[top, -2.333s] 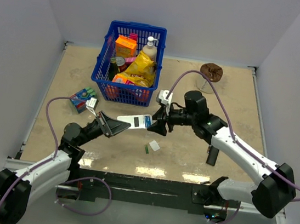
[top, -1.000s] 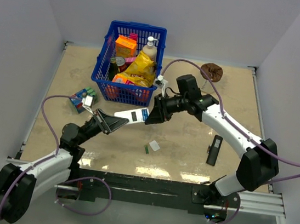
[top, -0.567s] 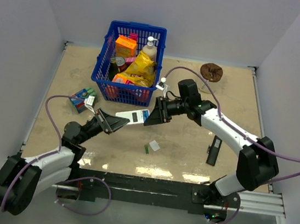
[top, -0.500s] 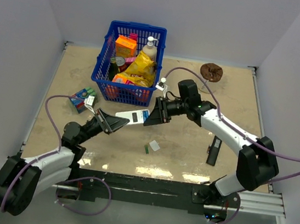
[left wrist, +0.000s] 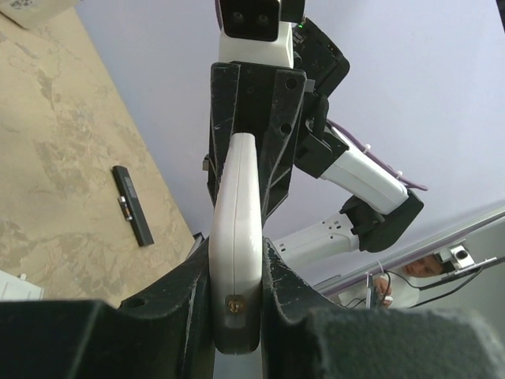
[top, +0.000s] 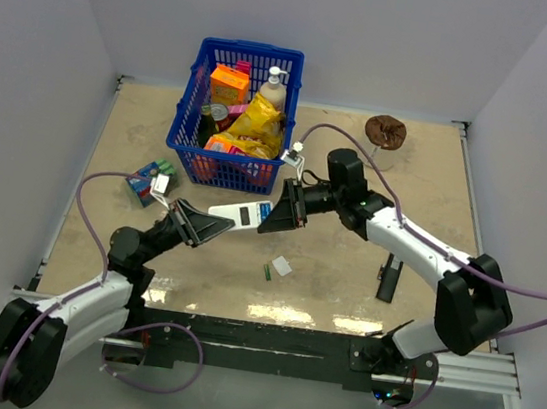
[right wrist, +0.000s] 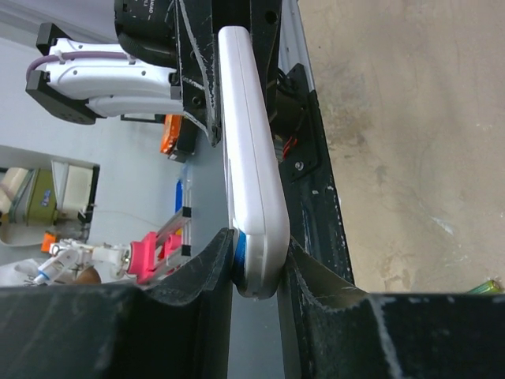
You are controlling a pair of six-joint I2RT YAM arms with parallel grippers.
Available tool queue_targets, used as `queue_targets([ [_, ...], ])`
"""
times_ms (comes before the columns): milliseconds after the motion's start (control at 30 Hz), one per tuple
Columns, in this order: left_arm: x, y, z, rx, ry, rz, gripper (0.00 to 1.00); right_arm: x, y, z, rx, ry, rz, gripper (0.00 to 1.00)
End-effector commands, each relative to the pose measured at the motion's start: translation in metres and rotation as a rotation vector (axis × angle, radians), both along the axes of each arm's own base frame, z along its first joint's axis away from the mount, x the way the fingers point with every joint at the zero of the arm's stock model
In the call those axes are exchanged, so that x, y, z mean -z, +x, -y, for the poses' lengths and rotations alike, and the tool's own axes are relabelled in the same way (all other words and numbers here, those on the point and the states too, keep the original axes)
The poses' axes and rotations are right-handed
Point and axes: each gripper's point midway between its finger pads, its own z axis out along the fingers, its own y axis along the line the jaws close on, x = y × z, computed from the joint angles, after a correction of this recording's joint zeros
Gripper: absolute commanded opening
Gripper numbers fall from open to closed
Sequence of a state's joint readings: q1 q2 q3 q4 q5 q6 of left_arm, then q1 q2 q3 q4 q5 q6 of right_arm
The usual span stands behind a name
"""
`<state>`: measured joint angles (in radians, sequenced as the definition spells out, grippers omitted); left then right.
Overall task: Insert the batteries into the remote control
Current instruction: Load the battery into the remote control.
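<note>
The white remote control (top: 242, 215) hangs above the table, held at both ends. My left gripper (top: 200, 224) is shut on its left end, and my right gripper (top: 277, 215) is shut on its right end. The remote's dark patch faces up. In the left wrist view the remote (left wrist: 237, 229) stands edge-on between the left gripper's (left wrist: 237, 272) jaws. In the right wrist view the right gripper (right wrist: 256, 268) pinches the remote (right wrist: 248, 150), with a blue patch on the held end. A green battery (top: 268, 272) lies on the table below.
A small white cover piece (top: 283, 265) lies beside the green battery. A black remote (top: 388, 277) lies at the right, partly under the right arm. A battery pack (top: 151, 180) lies at the left. A blue basket (top: 191, 103) of goods stands at the back, and a brown object (top: 385, 130) at the back right.
Both grippers keep their hold on the remote. The right arm has swung, carrying the remote a little to the left, and both grippers have risen slightly.
</note>
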<state>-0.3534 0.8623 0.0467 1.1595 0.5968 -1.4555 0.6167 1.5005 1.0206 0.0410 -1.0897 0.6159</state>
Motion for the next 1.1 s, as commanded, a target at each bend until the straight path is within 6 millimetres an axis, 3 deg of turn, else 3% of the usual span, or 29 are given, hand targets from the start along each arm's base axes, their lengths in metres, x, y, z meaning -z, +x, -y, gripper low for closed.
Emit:
queue_targets([
  [0, -0.124, -0.122, -0.020, 0.203, -0.237, 0.788, 0.00, 0.001, 0.032, -0.017, 0.185, -0.017, 0.184, 0.00],
  [267, -0.124, -0.126, -0.020, 0.218, -0.235, 0.792, 0.00, -0.035, 0.050, -0.015, 0.306, 0.062, 0.358, 0.00],
  [367, -0.122, -0.124, -0.020, 0.219, -0.236, 0.770, 0.00, -0.039, 0.054, -0.014, 0.342, 0.060, 0.381, 0.20],
  [667, -0.088, -0.080, -0.013, 0.150, -0.230, 0.462, 0.00, -0.036, 0.048, -0.007, 0.343, 0.023, 0.385, 0.47],
  [1067, -0.061, -0.048, -0.007, 0.072, -0.156, 0.305, 0.00, -0.045, 0.041, 0.002, 0.321, -0.021, 0.401, 0.67],
])
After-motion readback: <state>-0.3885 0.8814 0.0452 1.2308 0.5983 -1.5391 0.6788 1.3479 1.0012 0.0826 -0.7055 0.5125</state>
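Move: The battery end of the remote control, a blue battery in it, is already between the right fingertips, about 1 cm to the left of the right hand point. Counted from the left hand, which grips the other end, it is some 9 cm to the right, 4 cm ahead and 2 cm higher. The loose white cover is on the table about 6 cm back and 6 cm right of the right hand, the green battery about 9 cm back and 2 cm right, both some 18 cm below. The remote control, still pinched at both ends, is carried up about 3 to 4 cm by the two hands together. The right fingers then open wide, ending their pinch on the battery end, and that hand goes forward about 3 cm, sinking slightly, rolling and turning some 15 degrees clockwise overall. The left keeps its grip and sinks back about 2 cm. ##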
